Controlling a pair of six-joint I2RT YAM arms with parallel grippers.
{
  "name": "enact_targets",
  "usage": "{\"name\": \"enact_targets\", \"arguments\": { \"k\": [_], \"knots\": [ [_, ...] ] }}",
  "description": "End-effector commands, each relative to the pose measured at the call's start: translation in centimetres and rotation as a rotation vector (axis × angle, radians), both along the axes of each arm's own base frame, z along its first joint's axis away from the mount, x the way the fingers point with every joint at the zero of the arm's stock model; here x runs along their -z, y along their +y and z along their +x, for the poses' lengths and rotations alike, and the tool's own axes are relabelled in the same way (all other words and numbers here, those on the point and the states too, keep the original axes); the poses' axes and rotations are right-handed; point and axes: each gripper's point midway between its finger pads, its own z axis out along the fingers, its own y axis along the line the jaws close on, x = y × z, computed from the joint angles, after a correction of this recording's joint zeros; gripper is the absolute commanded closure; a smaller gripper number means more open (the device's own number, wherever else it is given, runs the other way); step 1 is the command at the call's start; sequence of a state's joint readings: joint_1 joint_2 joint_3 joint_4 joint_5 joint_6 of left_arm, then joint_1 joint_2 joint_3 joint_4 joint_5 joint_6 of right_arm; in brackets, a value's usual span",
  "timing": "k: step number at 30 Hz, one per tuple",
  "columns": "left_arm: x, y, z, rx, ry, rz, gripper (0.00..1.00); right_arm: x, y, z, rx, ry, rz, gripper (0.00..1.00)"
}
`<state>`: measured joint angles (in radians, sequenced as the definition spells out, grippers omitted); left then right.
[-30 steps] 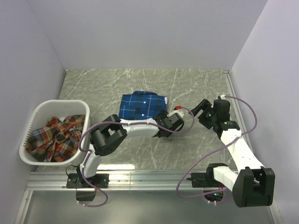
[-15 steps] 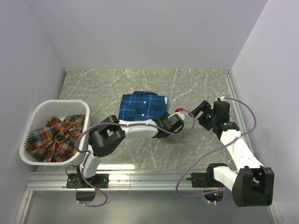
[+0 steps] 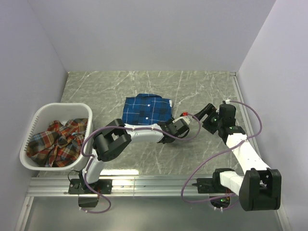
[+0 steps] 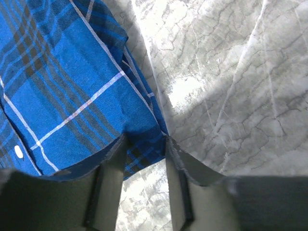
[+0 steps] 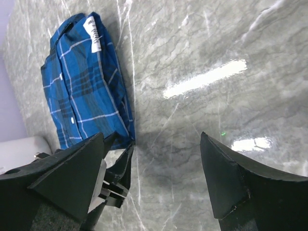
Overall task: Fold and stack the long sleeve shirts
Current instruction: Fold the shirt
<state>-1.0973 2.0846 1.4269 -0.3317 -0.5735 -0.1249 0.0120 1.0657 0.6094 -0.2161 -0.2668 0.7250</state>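
Observation:
A royal blue plaid long sleeve shirt [image 3: 147,109] lies folded on the grey marble table, collar toward the back. My left gripper [image 3: 167,124] is low at its near right corner. In the left wrist view the fingers straddle that corner [image 4: 143,153], narrowed but still apart, and the fabric lies flat between the tips of the left gripper [image 4: 144,144]. My right gripper [image 3: 208,111] hovers right of the shirt, wide open over bare table [image 5: 151,139], the blue shirt [image 5: 86,91] ahead of it. A red-orange plaid shirt [image 3: 57,142] sits crumpled in the basket.
The white plastic laundry basket [image 3: 62,107] stands at the left near edge of the table. Pale walls close the table on the left, back and right. A metal rail runs along the front by the arm bases [image 3: 144,185].
The left gripper's jaws have narrowed around the blue shirt's near right corner, and the wrist has edged slightly toward the shirt. The right arm has barely moved.

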Motion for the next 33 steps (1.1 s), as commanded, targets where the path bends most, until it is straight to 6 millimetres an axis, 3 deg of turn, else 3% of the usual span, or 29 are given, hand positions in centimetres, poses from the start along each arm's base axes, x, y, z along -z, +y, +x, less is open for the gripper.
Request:
{"name": "enact_targets", "arguments": {
  "k": [1,3,4,6,9,17,22,30,33],
  "knots": [
    [1.0,0.1,-0.5,0.001,0.023,0.006,0.58,0.1,0.6,0.6,-0.017,-0.028,0.047,0.13],
    [0.9,0.0,-0.5,0.001,0.026,-0.004,0.64,0.3,1.0,0.7,-0.024,-0.025,0.071,0.13],
    [0.8,-0.1,-0.5,0.003,0.029,-0.011,0.83,0.5,1.2,0.9,-0.029,-0.028,0.083,0.13],
    [0.3,0.0,-0.2,-0.01,0.031,-0.03,1.0,0.7,1.9,1.0,-0.041,-0.023,0.131,0.13],
    [-1.0,0.2,0.2,-0.036,0.047,-0.094,1.0,2.0,3.0,1.2,-0.047,0.009,0.226,0.12],
    [-4.8,0.0,-0.2,-0.064,0.123,-0.279,0.99,1.7,5.3,4.3,-0.062,-0.05,0.39,0.1],
    [-4.8,0.4,-0.6,-0.082,0.151,-0.295,0.99,1.6,8.8,6.5,-0.13,-0.049,0.444,0.1],
    [-5.5,0.9,-0.3,-0.102,0.163,-0.322,1.0,3.7,13.2,8.9,-0.146,-0.004,0.472,0.1],
    [-5.5,1.1,-0.1,-0.111,0.168,-0.324,1.0,5.0,14.5,8.9,-0.154,0.039,0.466,0.1]
  ]
}}
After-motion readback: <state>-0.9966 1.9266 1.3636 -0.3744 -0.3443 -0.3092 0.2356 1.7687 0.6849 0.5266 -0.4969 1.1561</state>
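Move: The blue shirt's near right corner lies right between the left fingertips, about 1 cm below the hand point. The tagged far right corner is some 8 cm ahead of the left hand and 2 cm to its left. From the open right hand that tagged corner lies about 7 cm ahead, 16 cm left and 9 cm down; the near right corner is roughly 14 cm left, 1 cm back and 10 cm down. Shut the left gripper on the shirt's near right corner, pinch it, and raise it about 3 cm, rolling the hand left side down some 15 degrees and tipping the fingers slightly further down. Meanwhile sink the right gripper, then sweep it about 13 cm left, with 7 cm forward and 6 cm down in all, towards the tagged far corner; roll its left side up and keep it open. ##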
